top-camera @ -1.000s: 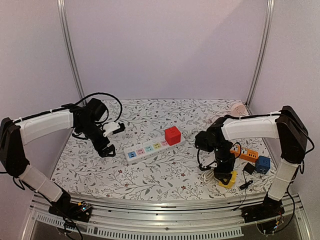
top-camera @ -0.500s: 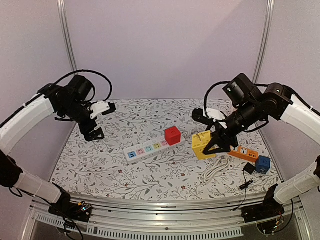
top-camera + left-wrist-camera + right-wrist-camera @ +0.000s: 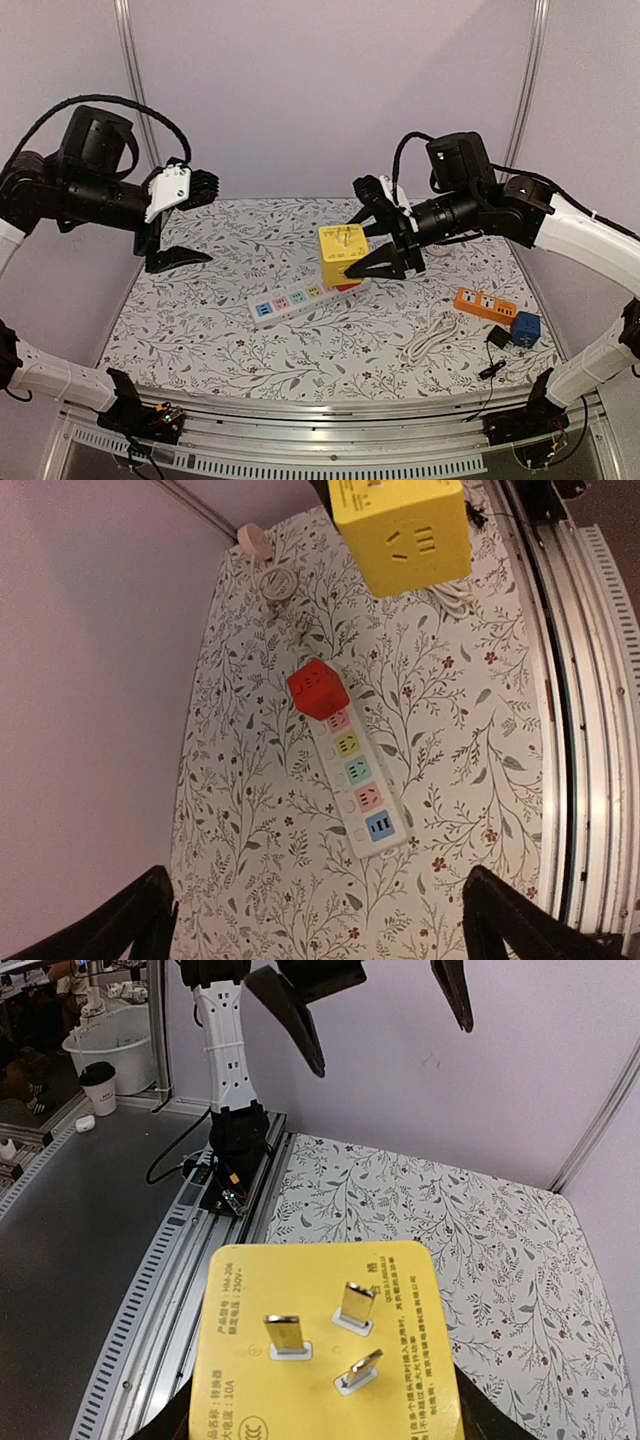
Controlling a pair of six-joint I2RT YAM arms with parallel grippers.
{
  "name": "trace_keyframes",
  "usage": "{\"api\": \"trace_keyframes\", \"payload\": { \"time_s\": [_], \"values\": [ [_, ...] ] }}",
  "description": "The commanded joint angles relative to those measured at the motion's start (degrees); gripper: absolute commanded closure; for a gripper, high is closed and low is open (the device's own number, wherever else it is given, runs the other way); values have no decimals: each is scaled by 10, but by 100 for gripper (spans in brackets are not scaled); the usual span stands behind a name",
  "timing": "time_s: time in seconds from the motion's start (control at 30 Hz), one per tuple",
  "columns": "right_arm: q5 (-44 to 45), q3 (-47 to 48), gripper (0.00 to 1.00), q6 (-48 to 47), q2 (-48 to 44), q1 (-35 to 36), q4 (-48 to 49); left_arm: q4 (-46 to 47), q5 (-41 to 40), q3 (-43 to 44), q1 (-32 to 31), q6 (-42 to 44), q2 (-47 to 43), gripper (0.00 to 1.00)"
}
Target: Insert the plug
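Note:
My right gripper (image 3: 360, 235) is shut on a yellow cube plug (image 3: 343, 257), holding it in the air above the right end of the white power strip (image 3: 295, 297). In the right wrist view the plug (image 3: 325, 1350) shows three metal prongs facing the camera, with my dark fingers (image 3: 165, 1428) at its lower corners. The strip (image 3: 357, 780) lies on the floral table with coloured sockets and a red cube (image 3: 318, 688) plugged into its far end. My left gripper (image 3: 190, 222) hangs high over the table's left side, open and empty, well away from the strip.
An orange power strip (image 3: 485, 303), a blue cube (image 3: 526, 328), a small black adapter (image 3: 497, 337) and a coiled white cable (image 3: 430, 340) lie at the right. Metal rails (image 3: 320, 420) run along the near edge. Round pale objects (image 3: 257, 542) sit at the far corner.
The right arm has lifted the yellow plug from the front right of the table and carried it up and left over the strip. The left arm has risen and pulled back, still open.

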Motion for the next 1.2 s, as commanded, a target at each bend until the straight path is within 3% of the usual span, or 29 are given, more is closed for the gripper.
{"api": "trace_keyframes", "payload": {
  "time_s": [0.0,0.07,0.13,0.23,0.37,0.57,0.7,0.93,1.07,1.17],
  "values": [
    [-9,44,100,62,15,2,41,129,-129,-34,-132,176,29,1],
    [11,61,100,98,23,2,20,259,-125,-110,-151,328,-15,0],
    [27,66,100,126,28,2,20,399,-108,-198,-153,427,-44,0],
    [49,55,100,188,28,2,75,540,-129,-270,-169,416,-38,0],
    [14,55,100,254,23,1,103,629,-136,-281,-180,352,-18,0],
    [3,49,100,262,12,1,92,757,-49,-320,-177,512,-2,1],
    [10,45,100,259,4,2,91,716,-27,-309,-174,523,2,0],
    [-3,53,100,255,5,1,88,563,-24,-282,-161,532,11,1],
    [-3,60,100,259,13,1,85,577,-19,-271,-161,528,25,1],
    [-4,60,100,260,14,1,85,580,-31,-255,-161,513,37,10]
  ]
}}
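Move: The yellow plug, prongs up, is already held in the right fingers, its middle some 2 cm to the left of that hand's point. From the open left hand it lies about 19 cm right, 2 cm back and 5 cm lower. Well below are the red block, about 20 cm ahead of the right hand and 2 cm to its left, and the white power strip, its middle about 14 cm ahead and 12 cm left, both some 26–30 cm down. The yellow plug stays gripped by the right hand, which lifts it about 4 cm, shifts slightly left and forward, and rolls nearly 20 degrees so the prongs tip forward, then holds still. The left hand swings right about 15 cm to the plug's left side, dipping, rising and sinking back on the way; it rolls some 60 degrees, top towards the base, and levels its fingers to point right, keeping them wide. ##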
